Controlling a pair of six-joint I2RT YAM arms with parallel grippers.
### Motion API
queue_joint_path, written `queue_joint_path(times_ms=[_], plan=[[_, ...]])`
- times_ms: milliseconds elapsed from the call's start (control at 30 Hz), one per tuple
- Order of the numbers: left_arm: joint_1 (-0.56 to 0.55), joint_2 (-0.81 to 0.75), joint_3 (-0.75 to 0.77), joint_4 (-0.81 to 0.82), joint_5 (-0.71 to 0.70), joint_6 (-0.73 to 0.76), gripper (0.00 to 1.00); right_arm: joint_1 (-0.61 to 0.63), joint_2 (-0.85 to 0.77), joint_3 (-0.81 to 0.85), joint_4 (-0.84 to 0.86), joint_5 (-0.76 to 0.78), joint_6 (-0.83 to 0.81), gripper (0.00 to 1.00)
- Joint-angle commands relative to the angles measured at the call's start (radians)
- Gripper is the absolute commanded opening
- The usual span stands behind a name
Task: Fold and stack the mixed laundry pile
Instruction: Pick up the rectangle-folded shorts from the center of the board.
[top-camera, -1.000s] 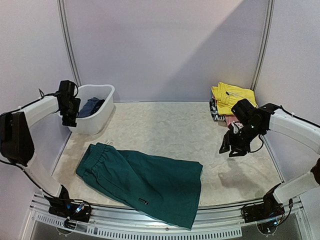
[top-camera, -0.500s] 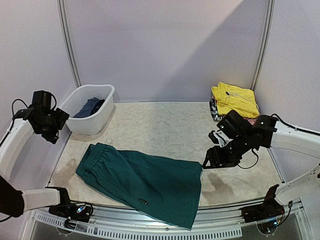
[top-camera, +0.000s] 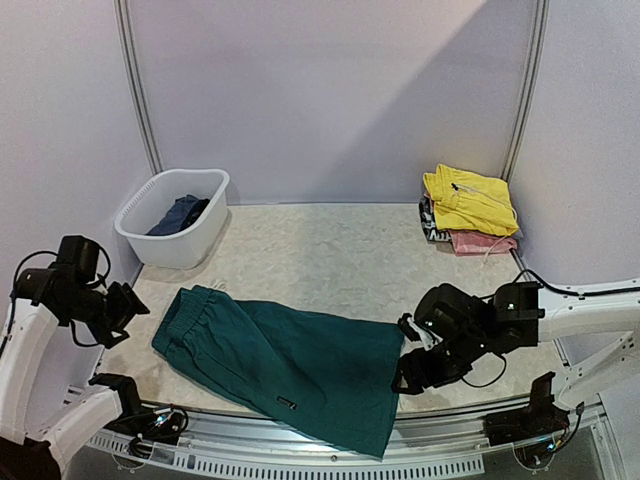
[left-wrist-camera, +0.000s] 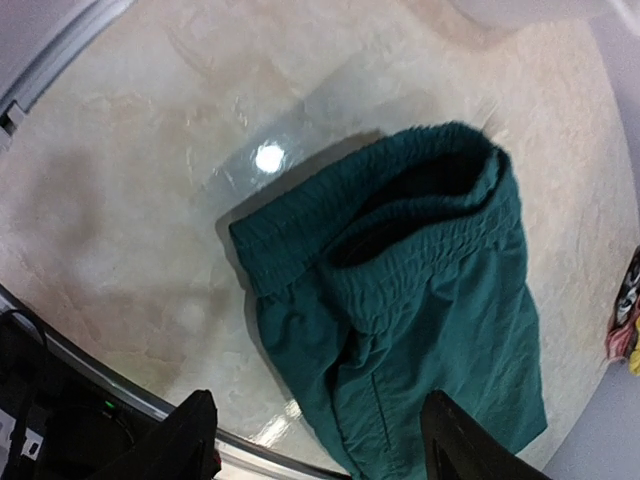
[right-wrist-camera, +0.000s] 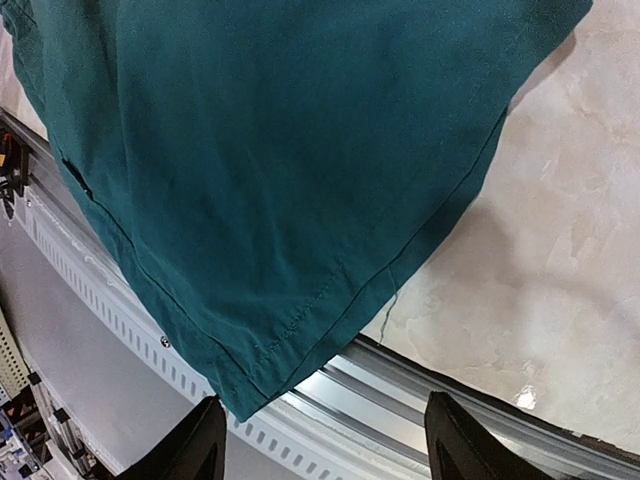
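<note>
Dark teal shorts (top-camera: 285, 358) lie spread flat near the table's front, waistband to the left, and their near hem corner overhangs the front rail. My left gripper (top-camera: 128, 304) hovers just left of the waistband (left-wrist-camera: 400, 215), jaws open and empty. In the left wrist view the shorts (left-wrist-camera: 440, 300) lie below the left gripper (left-wrist-camera: 320, 450). My right gripper (top-camera: 408, 376) hangs open at the shorts' right hem. The right wrist view shows that hem (right-wrist-camera: 300, 330) below the empty right gripper (right-wrist-camera: 325, 450). A navy garment (top-camera: 178, 213) lies in the tub.
The white tub (top-camera: 195, 240) stands at the back left. A stack of folded clothes sits at the back right, yellow (top-camera: 468, 198) on top and pink (top-camera: 482, 241) beneath. A metal rail (right-wrist-camera: 450, 372) runs along the table's front edge.
My left arm swung from the tub down to the waistband's left side. My right arm came from the folded stack forward to the shorts' right hem. The shorts have not moved.
</note>
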Motion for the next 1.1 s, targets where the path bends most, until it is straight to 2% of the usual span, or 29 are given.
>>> queue_joint_path(times_ms=[0,200,500,667,967,1067], plan=[[-0.032,-0.009,-0.117,-0.013,0.112,-0.03,0.69,0.037,-0.002,-0.041,0.068,0.022,0.095,0.69],[-0.057,-0.099,-0.258,0.135,0.122,-0.162,0.61,0.058,-0.006,-0.092,0.143,-0.006,0.175,0.69],[-0.059,-0.201,-0.387,0.286,0.102,-0.301,0.57,0.136,-0.042,-0.165,0.217,0.036,0.285,0.69],[-0.059,-0.186,-0.477,0.44,0.135,-0.376,0.56,0.153,-0.06,-0.183,0.245,0.05,0.326,0.69],[-0.059,-0.146,-0.529,0.589,0.124,-0.434,0.52,0.166,-0.037,-0.189,0.285,0.041,0.332,0.69],[-0.059,-0.136,-0.521,0.593,0.113,-0.438,0.5,0.172,-0.034,-0.198,0.291,0.04,0.338,0.69]])
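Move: The green shorts' waistband, its near part, lies about 4 cm ahead of the left hand, 3 cm to its right and some 13 cm below. The white basket stands roughly 32 cm ahead of the left hand and 3 cm to its left, its middle some 6 cm lower. For the right hand, the near corner of the shorts' hem is about 11 cm back, 4 cm to its left and 9 cm below. Down towards the near part of the green waistband comes the left hand, sinking about 10 cm and edging right. It first draws back a little, then swings forward again, its left side dipping as it turns counter-clockwise, the fingers closing partway. The right hand, gripper still part open, eases back some 4 cm and slightly down and left towards the hem's near corner, tilting slightly. ##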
